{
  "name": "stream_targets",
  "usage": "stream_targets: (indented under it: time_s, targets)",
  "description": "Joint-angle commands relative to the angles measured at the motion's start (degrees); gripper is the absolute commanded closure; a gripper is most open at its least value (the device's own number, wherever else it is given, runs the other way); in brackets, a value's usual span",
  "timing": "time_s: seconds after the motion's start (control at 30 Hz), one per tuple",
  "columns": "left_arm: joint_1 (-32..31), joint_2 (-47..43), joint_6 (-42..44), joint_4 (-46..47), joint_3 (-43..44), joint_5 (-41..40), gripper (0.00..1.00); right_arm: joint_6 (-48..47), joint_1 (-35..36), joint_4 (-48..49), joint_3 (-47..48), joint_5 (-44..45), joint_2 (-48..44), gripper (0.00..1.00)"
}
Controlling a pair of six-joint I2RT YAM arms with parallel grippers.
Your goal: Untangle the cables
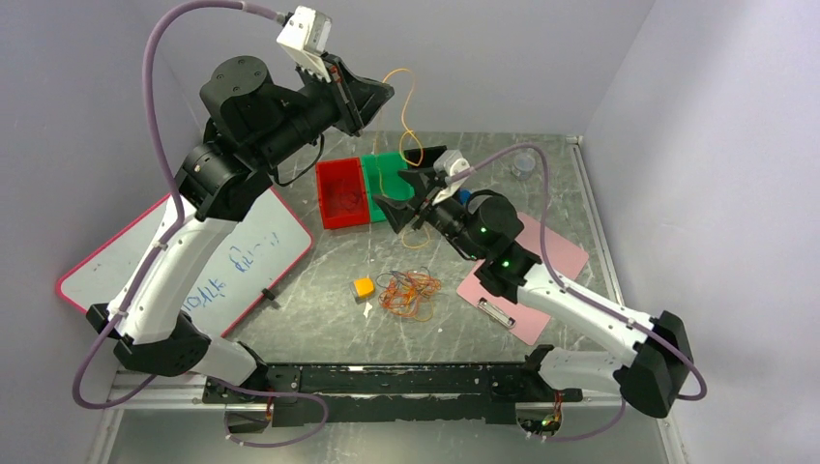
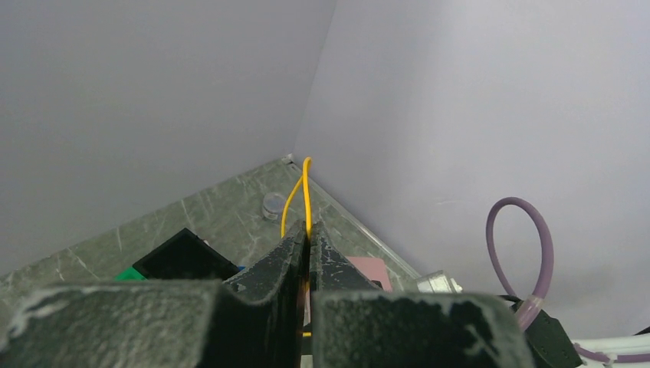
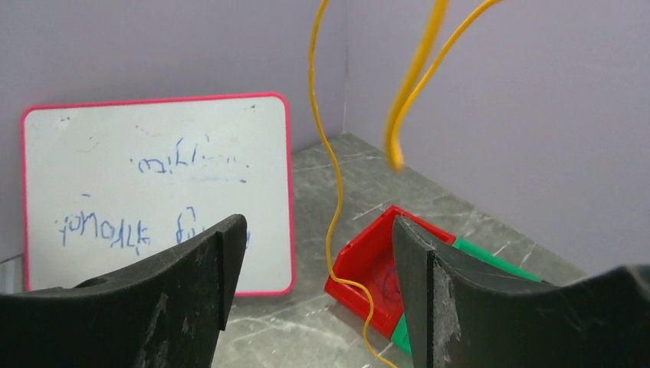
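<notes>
A tangle of orange, yellow and red cables point(image 1: 409, 293) lies on the table in front of the arm bases. My left gripper point(image 1: 387, 92) is raised high near the back wall and shut on one yellow cable point(image 1: 408, 108), which loops above the closed fingertips point(image 2: 309, 228) and hangs down toward the table. My right gripper point(image 1: 406, 184) hovers open beside that hanging strand, over the bins. In the right wrist view the yellow cable point(image 3: 331, 169) drops through the gap ahead of the open gripper point(image 3: 318, 230), touching neither finger.
A red bin point(image 1: 341, 191) and a green bin point(image 1: 390, 169) sit mid-table. A whiteboard point(image 1: 193, 261) lies at the left, a pink clipboard point(image 1: 541, 261) at the right. A small orange block point(image 1: 363, 286) rests beside the tangle. A clear cup point(image 1: 523, 162) stands at the back right.
</notes>
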Motion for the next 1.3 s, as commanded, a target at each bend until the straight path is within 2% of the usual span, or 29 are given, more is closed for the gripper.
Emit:
stream_targets:
  time_s: [0.0, 0.27, 0.4, 0.47, 0.57, 0.6, 0.77, 0.9, 0.97, 1.1, 1.2, 1.27]
  targets:
    - [0.3, -0.5, -1.35, 0.8, 1.07, -0.33, 0.93, -3.12, 0.22, 6.96, 3.71, 0.42, 3.98, 0.29]
    - [0.27, -0.42, -1.71, 0.72, 1.71, 0.26, 0.93, -4.46, 0.11, 12.11, 7.59, 1.73, 11.87, 0.32]
    - [0.26, -0.5, -1.62, 0.72, 1.46, 0.19, 0.93, -4.83, 0.2, 12.68, 9.33, 3.32, 13.4, 0.43]
    - [0.21, -0.58, -1.62, 0.81, 1.21, -0.02, 0.93, -4.79, 0.14, 11.83, 9.63, 4.05, 13.56, 0.56]
    - [0.23, -0.29, -1.46, 0.22, 1.12, -1.34, 0.93, -3.66, 0.18, 9.47, 9.63, 3.61, 12.7, 0.94]
    - [0.25, 0.09, -1.51, -0.42, 1.41, -2.32, 0.93, -2.93, 0.12, 8.78, 9.22, 3.37, 12.11, 1.0]
    - [2.35, 2.64, -2.41, -4.52, 2.08, -6.54, 0.93, 2.69, 0.23, 3.73, 5.06, 1.8, 7.11, 1.0]
    - [9.07, 4.18, -8.52, -5.49, -1.78, -1.3, 0.89, 6.26, 0.14, -4.7, 5.71, -2.1, 3.24, 1.0]
    - [11.98, 4.7, -10.16, -4.75, -4.93, 2.87, 0.79, 7.77, 0.13, -11.16, 8.24, -3.84, 2.66, 1.0]
    - [14.61, 4.51, -11.4, -2.25, -10.5, 9.36, 0.5, 11.7, 0.1, -20.57, 11.65, -5.24, 2.16, 1.0]
    - [15.2, 3.12, -11.51, -0.52, -13.37, 10.7, 0.39, 13.53, 0.05, -25.78, 13.55, -2.96, 2.3, 1.0]
    - [15.6, 2.33, -11.23, -0.34, -14.33, 10.4, 0.36, 14.6, 0.06, -28.13, 14.26, -0.53, 2.26, 1.0]
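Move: Ahead of the right hand hangs the yellow cable's strand, about 5 cm forward, 4 cm left and 1 cm up; from the left hand, still holding the cable, that strand lies about 18 cm below, 3 cm forward and 4 cm left. The green bin stands some 31 cm ahead of the right hand and 1 cm left, the cable tangle 1 cm ahead and 4 cm right, both roughly 35 cm below. Reaching forward and left some 5 cm to the hanging yellow strand, the right hand shuts its fingers and pinches the cable, then draws back about 5 cm and a little right, tipping down. The left hand holds its grip until the right has closed, then opens, lets go, and swings some 10 cm forward and 15 cm down towards the bins, tipping down 25 degrees. ##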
